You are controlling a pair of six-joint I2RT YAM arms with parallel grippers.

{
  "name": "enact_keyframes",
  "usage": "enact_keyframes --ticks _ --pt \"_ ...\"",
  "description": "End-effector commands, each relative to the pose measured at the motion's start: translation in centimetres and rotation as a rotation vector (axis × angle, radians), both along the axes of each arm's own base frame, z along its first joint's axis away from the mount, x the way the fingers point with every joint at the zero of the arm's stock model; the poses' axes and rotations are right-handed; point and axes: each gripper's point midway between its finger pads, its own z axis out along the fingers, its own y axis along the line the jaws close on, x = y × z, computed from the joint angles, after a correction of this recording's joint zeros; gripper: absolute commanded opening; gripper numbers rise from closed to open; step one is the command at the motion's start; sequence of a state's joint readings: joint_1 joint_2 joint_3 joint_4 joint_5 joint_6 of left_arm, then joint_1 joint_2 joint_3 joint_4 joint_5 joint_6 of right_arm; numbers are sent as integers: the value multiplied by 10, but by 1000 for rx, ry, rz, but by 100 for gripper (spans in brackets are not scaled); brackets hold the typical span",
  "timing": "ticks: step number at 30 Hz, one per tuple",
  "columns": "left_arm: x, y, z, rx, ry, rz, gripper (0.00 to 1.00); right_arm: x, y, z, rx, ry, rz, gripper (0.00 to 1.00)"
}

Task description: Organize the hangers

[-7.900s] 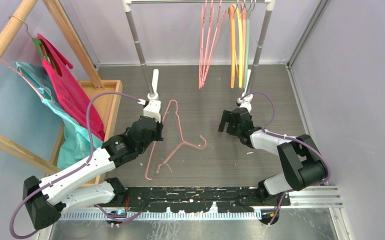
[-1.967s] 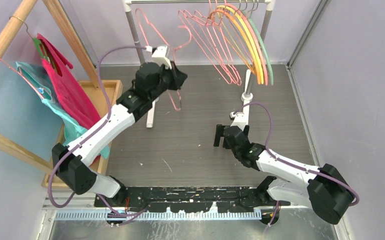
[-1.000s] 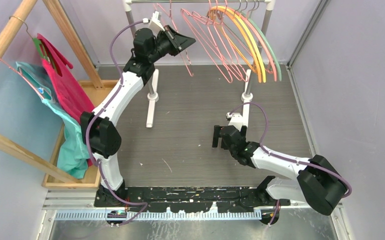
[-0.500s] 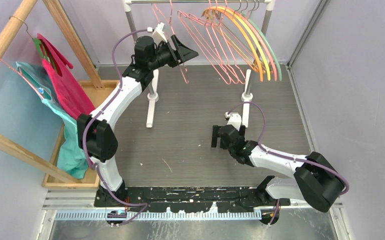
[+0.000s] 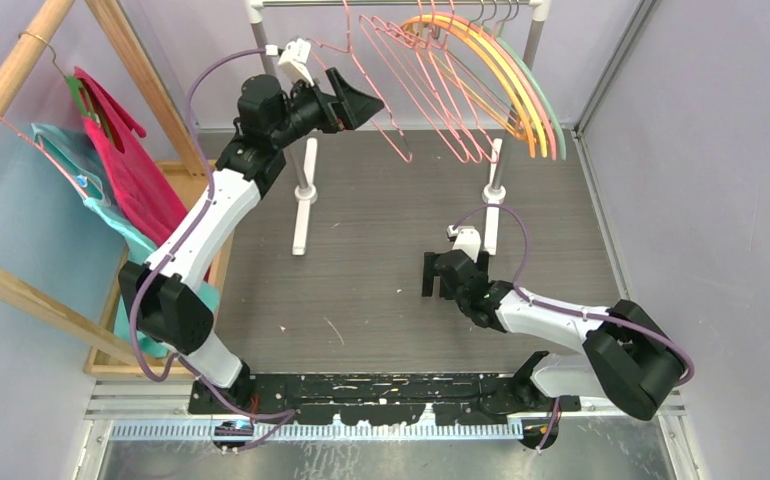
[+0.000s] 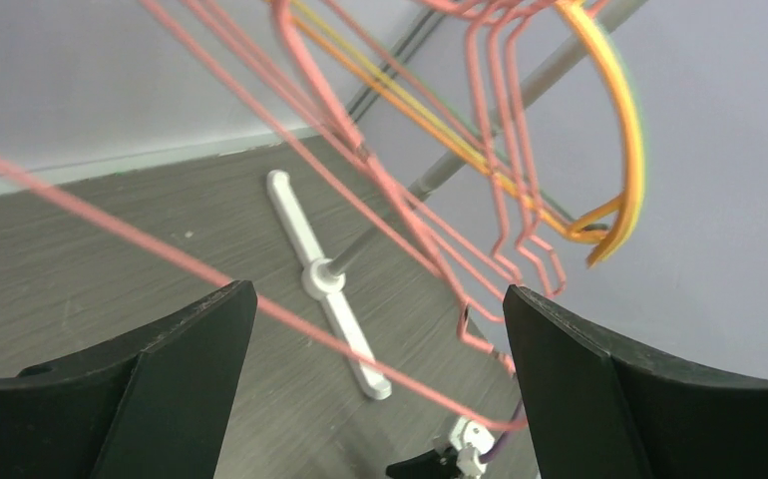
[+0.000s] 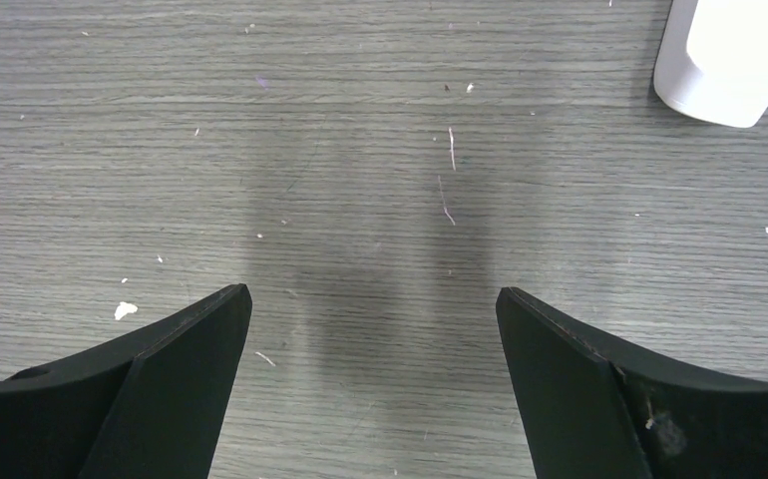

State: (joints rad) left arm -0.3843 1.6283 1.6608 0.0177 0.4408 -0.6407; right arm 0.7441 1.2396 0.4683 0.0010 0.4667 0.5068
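Several pink wire hangers [image 5: 431,80] hang by their hooks on the metal rail [image 5: 391,3] and swing out to the right. Thicker orange, yellow, pink and grey-green hangers [image 5: 526,95] hang beside them at the rail's right end. My left gripper [image 5: 359,97] is raised just left of the nearest pink wire hanger, open and empty. In the left wrist view the gripper [image 6: 378,299] is wide open, with pink wires [image 6: 380,190] crossing beyond it and the orange hanger [image 6: 624,130] farther off. My right gripper [image 5: 429,275] is open and empty low over the floor [image 7: 373,294].
The rail's posts [image 5: 281,100] stand on white feet [image 5: 304,215], one also in the right wrist view [image 7: 724,60]. A wooden rack [image 5: 21,60] with magenta and teal garments [image 5: 136,180] and a wooden tray [image 5: 223,200] are at the left.
The pink wire hanger that my left gripper carried up now hangs on the rail. The gripper has drawn back a little to the left. The hangers swing rightward. The right gripper barely moved.
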Motion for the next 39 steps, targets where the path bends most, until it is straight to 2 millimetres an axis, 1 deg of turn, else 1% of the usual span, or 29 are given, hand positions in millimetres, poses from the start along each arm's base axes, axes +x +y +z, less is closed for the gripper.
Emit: enact_keyframes --ticks 1,3,5,6,8,9,11,14,18,20,24,25,28,30,39 --pt "-7 27 13 40 -86 103 98 15 12 19 45 -61 -3 100" --pt "-13 39 9 78 -98 150 98 15 10 18 37 -63 -6 100" --pt "-24 56 5 126 -108 209 98 15 8 17 28 -66 -10 100" --pt "-30 65 0 154 -103 242 98 15 7 17 23 -69 -12 100" --pt "-43 84 -10 201 -98 310 98 16 6 17 12 -72 -12 100" --pt "-53 95 -12 214 -102 342 98 17 6 17 8 -74 -10 100" --pt "-65 108 -32 253 -72 378 98 20 7 18 1 -79 -3 100" --pt "-75 112 -77 316 10 365 98 23 8 21 -17 -88 8 100" --pt "-80 114 -149 383 132 346 98 30 14 28 -41 -103 56 100" --pt "-82 115 -184 393 177 348 98 33 15 28 -62 -98 53 100" --pt "-88 114 -242 409 258 334 98 37 12 25 -84 -77 4 100" --pt "-89 114 -252 416 274 331 98 39 11 26 -84 -77 -8 100" --pt "-90 113 -270 434 300 326 98 41 6 24 -103 -77 -50 100" --pt "-90 113 -274 441 303 323 98 43 3 24 -115 -76 -76 100" --pt "-90 112 -275 450 299 313 98 41 -1 24 -107 -81 -98 100"
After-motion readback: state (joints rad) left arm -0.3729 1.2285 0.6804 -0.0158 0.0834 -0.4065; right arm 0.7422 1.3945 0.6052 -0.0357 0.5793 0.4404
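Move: The just-hung pink hanger lies close in front of the left hand's open fingers, its middle about 6 cm ahead, 2 cm left and nearly level. The three other pink hangers hang roughly 11 cm right and 6 cm ahead of that hand. The near end of the white left rack foot is about 9 cm back, 15 cm left and 42 cm below it. From the right hand, the just-hung hanger is some 23 cm ahead, 20 cm left and 40 cm up. The pink hanger is left on the bar as the left hand, already wide open, draws back and left from it by about 12 cm while sinking a little, then drops steeply to low over the table beside the near end of the left rack foot, about 30 cm lower in all. The fingers stay open, swing counter-clockwise and tip well down. The right hand, open and empty, eases about 3 cm forward above the table. ##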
